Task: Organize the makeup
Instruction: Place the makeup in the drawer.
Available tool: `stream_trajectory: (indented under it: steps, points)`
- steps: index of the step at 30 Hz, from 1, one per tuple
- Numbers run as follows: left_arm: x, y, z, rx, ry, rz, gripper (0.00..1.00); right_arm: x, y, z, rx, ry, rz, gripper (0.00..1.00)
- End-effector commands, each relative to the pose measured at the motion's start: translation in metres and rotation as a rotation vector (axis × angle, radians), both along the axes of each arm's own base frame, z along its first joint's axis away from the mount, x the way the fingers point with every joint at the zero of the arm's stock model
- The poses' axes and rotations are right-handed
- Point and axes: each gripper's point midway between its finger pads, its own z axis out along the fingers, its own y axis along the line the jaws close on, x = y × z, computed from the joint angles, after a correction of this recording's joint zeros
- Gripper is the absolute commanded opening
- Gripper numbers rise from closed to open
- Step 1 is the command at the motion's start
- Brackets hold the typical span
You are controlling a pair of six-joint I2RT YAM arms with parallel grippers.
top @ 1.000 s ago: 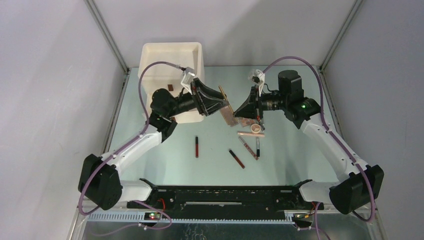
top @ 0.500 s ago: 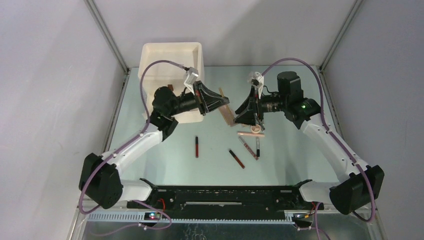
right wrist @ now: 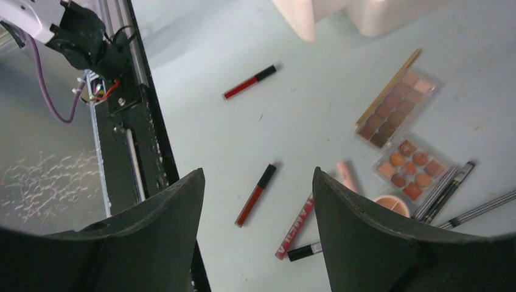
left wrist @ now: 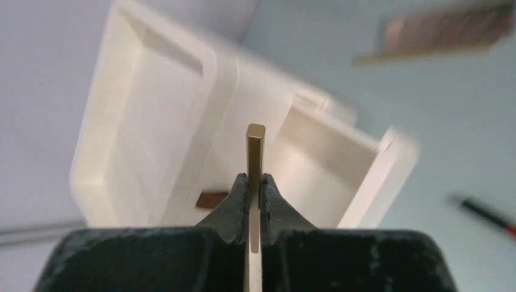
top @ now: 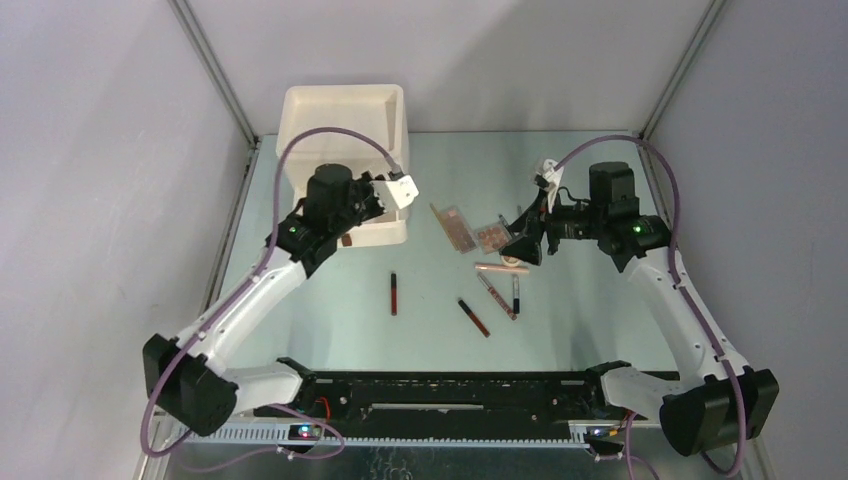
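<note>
My left gripper (left wrist: 255, 179) is shut on a thin gold stick (left wrist: 256, 146) held upright over the cream box (left wrist: 152, 121) and its open drawer (left wrist: 328, 152). From above, the left gripper (top: 352, 222) is at the box's front. The right gripper (right wrist: 258, 173) hangs open and empty above the makeup on the table. Under it lie a dark-red tube (right wrist: 256, 194) and a lettered red tube (right wrist: 298, 226). To its right are a peach tube (right wrist: 347, 176), a long palette (right wrist: 397, 108), a square palette (right wrist: 412, 167), a round compact (right wrist: 392, 204) and thin pencils (right wrist: 444, 191).
Another dark-red tube (top: 394, 293) lies alone left of the group, nearer the left arm. A small brown piece (left wrist: 212, 199) sits in the box by the drawer. The black base rail (right wrist: 122, 121) runs along the near table edge. Grey walls close in both sides.
The gold stick, held up between both grippers, is now in the left one alone. The right gripper opened and drew back right. My left arm swung to the box with the gold stick.
</note>
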Motion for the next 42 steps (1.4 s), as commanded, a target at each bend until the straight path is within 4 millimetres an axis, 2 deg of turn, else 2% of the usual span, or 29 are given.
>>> stream_trajectory:
  steps: [1, 9, 15, 20, 25, 28, 32, 39, 41, 42]
  points:
    - [0.022, 0.07, -0.044, 0.474, -0.002, 0.148, 0.0, -0.002, -0.003, -0.016, -0.026, 0.01, 0.012, 0.75]
    - [0.035, 0.082, -0.087, 0.595, 0.094, 0.137, 0.01, 0.002, -0.005, -0.031, -0.056, 0.061, 0.003, 0.74]
    - [0.044, 0.088, -0.116, 0.645, 0.187, 0.128, 0.17, 0.011, -0.01, -0.043, -0.09, 0.088, -0.036, 0.75]
    - [0.045, 0.09, -0.123, 0.648, 0.217, 0.131, 0.32, 0.018, -0.015, -0.049, -0.115, 0.099, -0.069, 0.74]
    - [0.041, 0.089, -0.112, 0.616, 0.201, 0.129, 0.54, 0.036, -0.024, -0.063, -0.177, 0.114, -0.163, 0.74]
    - [0.035, 0.088, -0.095, 0.57, 0.173, 0.127, 0.65, 0.05, -0.029, -0.075, -0.227, 0.121, -0.236, 0.74]
    - [0.018, 0.084, -0.07, 0.476, 0.139, 0.109, 0.77, 0.067, -0.022, -0.088, -0.327, 0.085, -0.284, 0.74]
    - [-0.027, 0.07, -0.034, 0.195, 0.096, 0.063, 0.91, 0.096, 0.025, -0.106, -0.445, 0.049, -0.238, 0.73]
    - [-0.038, 0.068, -0.021, 0.101, 0.06, 0.074, 0.94, 0.109, 0.041, -0.118, -0.471, 0.06, -0.23, 0.73]
    - [-0.045, 0.068, -0.013, 0.048, 0.04, 0.081, 0.96, 0.118, 0.051, -0.117, -0.469, 0.056, -0.231, 0.73]
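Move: The left hand, holding the wooden pencil, has the open drawer's middle about 7 cm to its left, 5 ahead and 15 below; the cabinet's top tray lies some 20 ahead, 7 left and 5 lower, a red lip gloss 4 back, 1 right and 27 down. From the empty right hand, the large palette is about 22 ahead and 8 left, the small palette 20 ahead, 1 left, the pink tube 13 ahead, 1 right, all roughly 27 below. The left fingers let go of the wooden pencil in the open drawer after carrying it about 9 cm left and 13 down, rolling some 35 degrees left side up; opening wide, the hand then climbs and draws back. The open right hand sinks about 12 cm, then swings forward and finally left towards the palettes, touching nothing. ##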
